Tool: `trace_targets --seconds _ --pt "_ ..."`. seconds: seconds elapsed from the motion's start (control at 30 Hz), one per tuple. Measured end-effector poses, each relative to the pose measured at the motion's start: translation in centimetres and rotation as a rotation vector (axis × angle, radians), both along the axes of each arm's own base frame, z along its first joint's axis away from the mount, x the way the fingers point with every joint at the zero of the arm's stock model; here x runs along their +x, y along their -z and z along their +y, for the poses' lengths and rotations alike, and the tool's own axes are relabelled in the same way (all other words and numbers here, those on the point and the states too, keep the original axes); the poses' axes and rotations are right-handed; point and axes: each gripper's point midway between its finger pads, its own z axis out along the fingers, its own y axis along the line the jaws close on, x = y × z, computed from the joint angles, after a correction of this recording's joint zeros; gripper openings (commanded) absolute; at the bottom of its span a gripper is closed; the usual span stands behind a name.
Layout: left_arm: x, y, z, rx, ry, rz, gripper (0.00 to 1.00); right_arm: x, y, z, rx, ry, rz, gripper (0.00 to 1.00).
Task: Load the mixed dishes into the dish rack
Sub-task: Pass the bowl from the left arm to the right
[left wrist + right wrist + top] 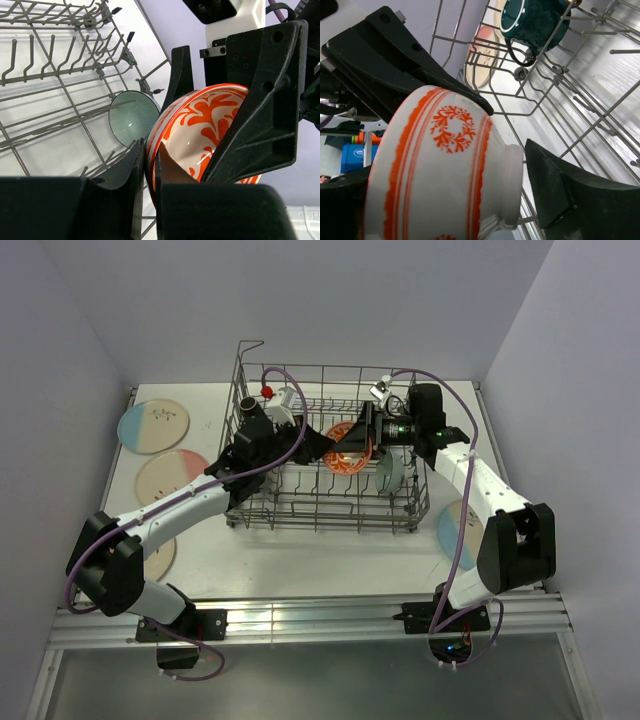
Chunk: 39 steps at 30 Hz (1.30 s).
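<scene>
The orange-red patterned bowl (345, 448) hangs upright over the middle of the dish rack (320, 510). My left gripper (150, 150) is shut on the bowl's rim, one finger inside and one outside. My right gripper (447, 195) stands open around the same bowl (445, 165), one finger (555, 190) just off the bowl's foot and a narrow gap showing. A pale green bowl (390, 472) leans on the tines at the rack's right end. A teal-blue mug (532, 20) sits upside down in the rack's far corner.
Two-tone plates lie on the table left of the rack: a blue one (152, 426), a pink one (170, 476) and another partly under my left arm (160, 555). One more plate (455, 525) lies right of the rack. Walls close in on three sides.
</scene>
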Motion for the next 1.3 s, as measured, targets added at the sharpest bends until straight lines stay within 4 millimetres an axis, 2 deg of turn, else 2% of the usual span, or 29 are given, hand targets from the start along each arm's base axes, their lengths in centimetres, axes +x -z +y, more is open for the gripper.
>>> trace_targets --seconds 0.1,0.13,0.2,0.23,0.33,0.5,0.63,0.67,0.73,0.83,1.07,1.3 --pt "0.0 0.2 0.0 0.002 -0.001 0.002 0.00 -0.1 -0.1 0.1 0.006 -0.004 0.002 0.71" --pt "0.0 0.2 0.0 0.001 -0.002 0.003 0.00 -0.1 -0.1 0.1 0.005 -0.005 0.000 0.64" --pt "0.1 0.0 0.0 -0.009 -0.007 0.004 0.00 -0.1 0.2 0.1 0.001 -0.005 -0.007 0.59" --pt "0.1 0.0 0.1 -0.008 -0.008 0.005 0.00 -0.1 0.2 0.1 0.002 -0.005 -0.006 0.53" --pt "0.1 0.1 0.1 -0.008 -0.008 0.008 0.00 -0.1 0.3 0.1 0.006 -0.003 -0.002 0.44" --pt "0.1 -0.1 0.1 -0.018 -0.010 0.007 0.02 0.0 0.1 0.2 0.013 -0.003 -0.009 0.40" --pt "0.2 -0.2 0.1 -0.022 -0.012 0.009 0.19 0.1 0.1 0.2 0.016 -0.002 -0.008 0.36" --pt "0.2 -0.2 0.1 -0.023 -0.012 0.010 0.28 0.1 0.0 0.2 0.018 -0.003 -0.008 0.36" --pt "0.2 -0.5 0.0 -0.040 -0.008 0.007 0.39 0.1 -0.1 0.0 0.024 0.004 0.008 0.36" --pt "0.1 -1.5 0.0 -0.070 -0.001 -0.015 0.45 0.5 0.0 -0.6 0.028 0.024 0.026 0.35" --pt "-0.3 -2.6 0.4 -0.105 0.003 -0.043 0.49 1.4 0.1 -1.7 0.028 0.063 0.040 0.35" --pt "-0.5 -2.7 0.5 -0.109 0.008 -0.046 0.49 1.4 0.2 -1.7 0.027 0.064 0.044 0.34"
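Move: The red-patterned bowl's middle is about 5 cm to the right of the left hand, whose fingers pinch its near rim. It already lies between the right hand's spread fingers, level with that hand point and perhaps 1 cm below. The green bowl in the rack is some 12 cm right of the right hand, 5 cm back and 14 cm below. The teal mug sits roughly 19 cm left of the left hand, 6 cm back and 14 cm below. Close the right fingers on the bowl, one inside it and one at its foot, while the left keeps its pinch and both arms stay put. Then open the left fingers off the rim and lift the left hand nearly 3 cm clear, as the right squeezes in a little more and carries the bowl about 2 cm to the right and forward. ##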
